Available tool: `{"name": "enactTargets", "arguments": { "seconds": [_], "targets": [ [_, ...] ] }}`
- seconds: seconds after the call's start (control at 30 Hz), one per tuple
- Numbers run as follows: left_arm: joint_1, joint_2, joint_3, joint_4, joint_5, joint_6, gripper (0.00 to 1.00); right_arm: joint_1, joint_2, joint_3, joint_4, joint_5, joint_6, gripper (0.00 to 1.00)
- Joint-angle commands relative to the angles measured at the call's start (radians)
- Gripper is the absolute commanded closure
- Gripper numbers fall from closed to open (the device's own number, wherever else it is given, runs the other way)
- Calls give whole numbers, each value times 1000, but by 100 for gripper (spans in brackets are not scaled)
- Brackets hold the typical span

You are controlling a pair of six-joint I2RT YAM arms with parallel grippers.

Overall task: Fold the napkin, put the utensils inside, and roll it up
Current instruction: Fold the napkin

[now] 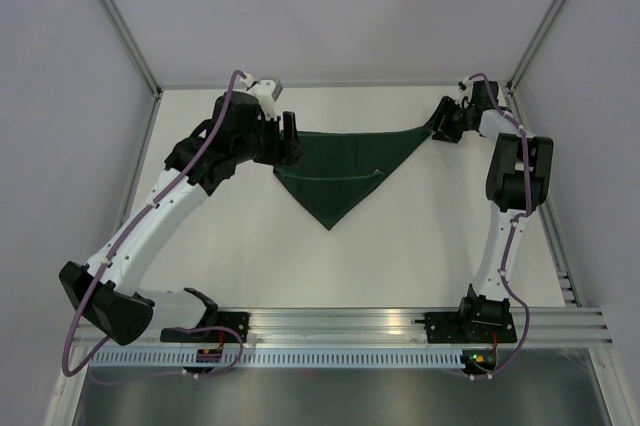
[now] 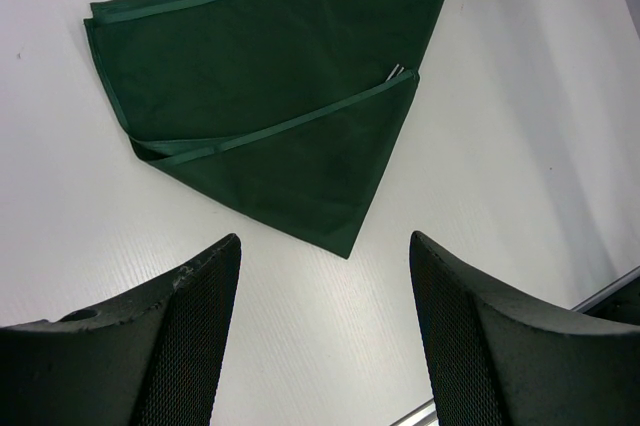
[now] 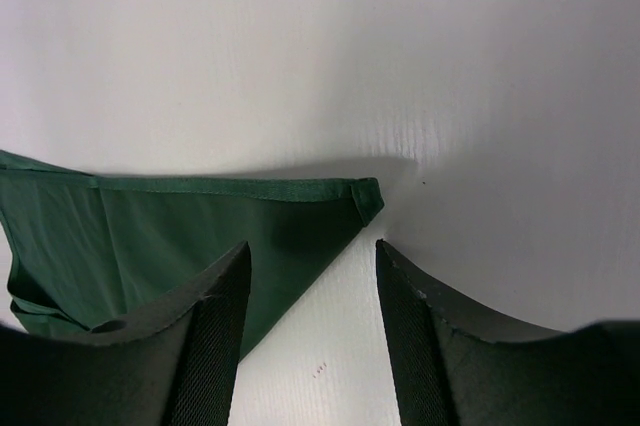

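The dark green napkin point(image 1: 335, 171) lies folded into a triangle on the white table, its point toward the arms. In the left wrist view the napkin point(image 2: 270, 96) has a lower flap folded over, and thin silver utensil tips point(image 2: 398, 72) poke out at the flap's edge. My left gripper point(image 1: 290, 141) is open and empty at the napkin's left corner; in its wrist view the gripper point(image 2: 323, 238) sits above bare table. My right gripper point(image 1: 440, 126) is open at the right corner. In its wrist view point(image 3: 312, 246) the hemmed corner point(image 3: 365, 194) lies just beyond the fingertips, not held.
The table point(image 1: 240, 246) is white, enclosed by pale walls with metal corner posts point(image 1: 115, 16). An aluminium rail point(image 1: 340, 326) carrying both arm bases runs along the near edge. A metal strip point(image 1: 562, 266) runs along the table's right side.
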Motion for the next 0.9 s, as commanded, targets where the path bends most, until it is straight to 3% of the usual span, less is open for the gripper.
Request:
{"name": "enactTargets", "arguments": {
  "seconds": [0.0,0.33,0.53,0.87],
  "targets": [
    [1,1,0,33,27,14,27,-1,47,22,-5,-6,56,41],
    [1,12,-3,30,27,14,27,-1,52,7,56,-41,99,56],
    [1,17,-4,33,24,15,27,-1,17,-17,99,-52,104,78],
    [1,20,-15,41,27,9,27,-1,-104,-126,216,-73,84,84]
  ]
}}
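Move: Just beyond the right fingertips lies the napkin's far right corner, about 2 cm ahead, level sideways and some 2 cm below. The fork tines peeking from the fold lie about 12 cm back and 16 cm left of the right hand, and the napkin's folded near tip about 27 cm back and 29 cm left. From the high left hand that far right corner is roughly 25 cm ahead, 36 cm right and 27 cm down. Easing forward, left and down by about 1 cm each onto the napkin's far right corner, the right hand shuts its fingers from over half open to nearly closed and pinches the cloth between the tips. As they finish closing it draws back about 1 cm towards its base and begins to rise slightly, the wrist tilting only some 5 degrees. ##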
